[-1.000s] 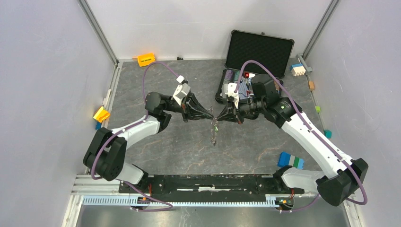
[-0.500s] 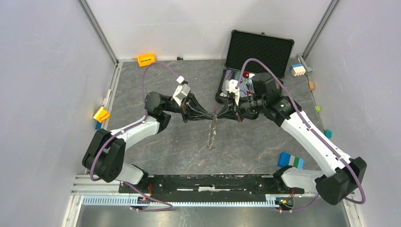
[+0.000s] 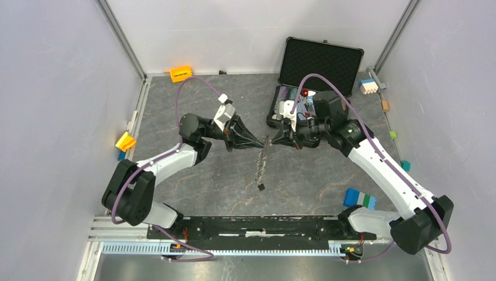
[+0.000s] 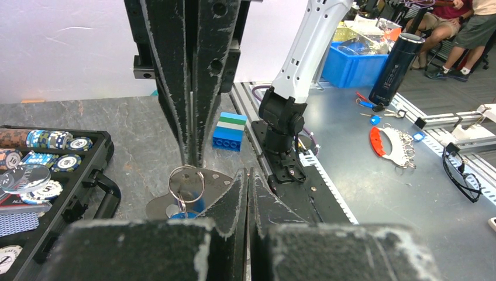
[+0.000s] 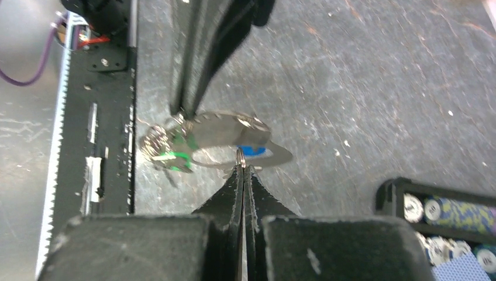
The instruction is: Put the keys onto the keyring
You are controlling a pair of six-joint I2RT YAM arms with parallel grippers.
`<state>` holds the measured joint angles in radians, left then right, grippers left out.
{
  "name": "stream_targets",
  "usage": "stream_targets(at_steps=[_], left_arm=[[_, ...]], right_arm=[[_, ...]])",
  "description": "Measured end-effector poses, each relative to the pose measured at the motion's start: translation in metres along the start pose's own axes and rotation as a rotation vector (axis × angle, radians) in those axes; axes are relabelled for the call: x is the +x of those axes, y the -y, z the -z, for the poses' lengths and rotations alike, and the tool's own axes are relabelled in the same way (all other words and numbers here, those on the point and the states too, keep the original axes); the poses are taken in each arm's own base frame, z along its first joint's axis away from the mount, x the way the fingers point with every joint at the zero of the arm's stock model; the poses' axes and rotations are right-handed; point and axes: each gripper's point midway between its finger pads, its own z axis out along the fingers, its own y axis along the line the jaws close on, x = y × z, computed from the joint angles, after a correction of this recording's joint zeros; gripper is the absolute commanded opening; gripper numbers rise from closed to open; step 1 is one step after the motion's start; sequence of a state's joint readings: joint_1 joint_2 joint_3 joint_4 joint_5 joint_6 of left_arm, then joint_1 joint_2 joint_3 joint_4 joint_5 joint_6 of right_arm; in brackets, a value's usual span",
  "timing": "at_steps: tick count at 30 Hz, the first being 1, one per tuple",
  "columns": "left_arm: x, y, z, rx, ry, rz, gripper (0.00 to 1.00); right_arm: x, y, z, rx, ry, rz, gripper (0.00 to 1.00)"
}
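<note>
The keyring hangs in mid-air between both arms. It is a flat silver oval piece with a thin round wire ring. A green tag sits beside the oval piece, and a chain ends in a dark fob. My left gripper is shut on the oval piece's end by the tag. My right gripper is shut on the wire ring. The keys I cannot pick out in any view.
An open black case with poker chips lies behind the right arm. A blue-and-green block sits front right. An orange block and a yellow block sit at the left, and the arms' base rail runs along the near edge.
The chain and fob have dropped and now hang longer below the grippers, swung a little left. The right gripper has shifted slightly back. Both stay shut.
</note>
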<state>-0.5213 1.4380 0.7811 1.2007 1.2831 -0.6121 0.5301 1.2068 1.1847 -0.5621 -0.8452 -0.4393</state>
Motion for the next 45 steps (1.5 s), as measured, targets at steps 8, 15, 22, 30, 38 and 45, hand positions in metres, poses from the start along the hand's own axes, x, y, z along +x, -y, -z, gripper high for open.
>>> stream_targets(at_steps=[8, 15, 22, 30, 38, 45], left_arm=[[0.000, -0.002, 0.003, -0.012, 0.001, -0.002, 0.02], [0.002, -0.012, 0.012, -0.050, -0.005, 0.016, 0.02], [0.019, -0.035, 0.027, -0.165, -0.036, 0.134, 0.02], [0.045, -0.046, 0.040, -0.263, -0.124, 0.219, 0.02], [0.049, -0.042, 0.042, -0.268, -0.148, 0.204, 0.02], [0.051, -0.041, 0.043, -0.268, -0.154, 0.198, 0.02]], right_arm=[[0.061, 0.032, 0.024, 0.127, -0.127, -0.022, 0.00], [0.136, 0.017, 0.026, 0.092, -0.280, -0.080, 0.00], [0.202, -0.011, 0.020, 0.003, -0.402, -0.180, 0.00], [0.235, -0.018, 0.009, -0.050, -0.451, -0.249, 0.06], [0.263, -0.016, 0.000, -0.078, -0.500, -0.298, 0.19], [0.273, -0.013, -0.001, -0.084, -0.514, -0.332, 0.39]])
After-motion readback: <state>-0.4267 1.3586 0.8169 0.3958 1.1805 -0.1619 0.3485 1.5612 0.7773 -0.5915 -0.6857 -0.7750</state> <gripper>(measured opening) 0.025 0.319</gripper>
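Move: On the table, the loose key with its small ring lies roughly 28 cm below the right hand, about 7 cm to its right and 4 cm back. The metal keyring, held by the left hand, is about 4 cm to the right hand's left, level fore and aft and a few cm lower. The case handle sits some 16 cm ahead, 12 cm right and 27 cm below. From the left hand the key lies about 12 cm right, 4 cm back and 28 cm below. Leaving the keyring, the right hand swings briefly forward and right, then drops fast towards the loose key, some 25 cm down and 10 cm right in all. Its fingers tip about 30 degrees further down and, late in the descent, open to about a third. The left hand keeps its pinch on the keyring, sinking about 6 cm and easing forward, with a small counter-clockwise turn. ##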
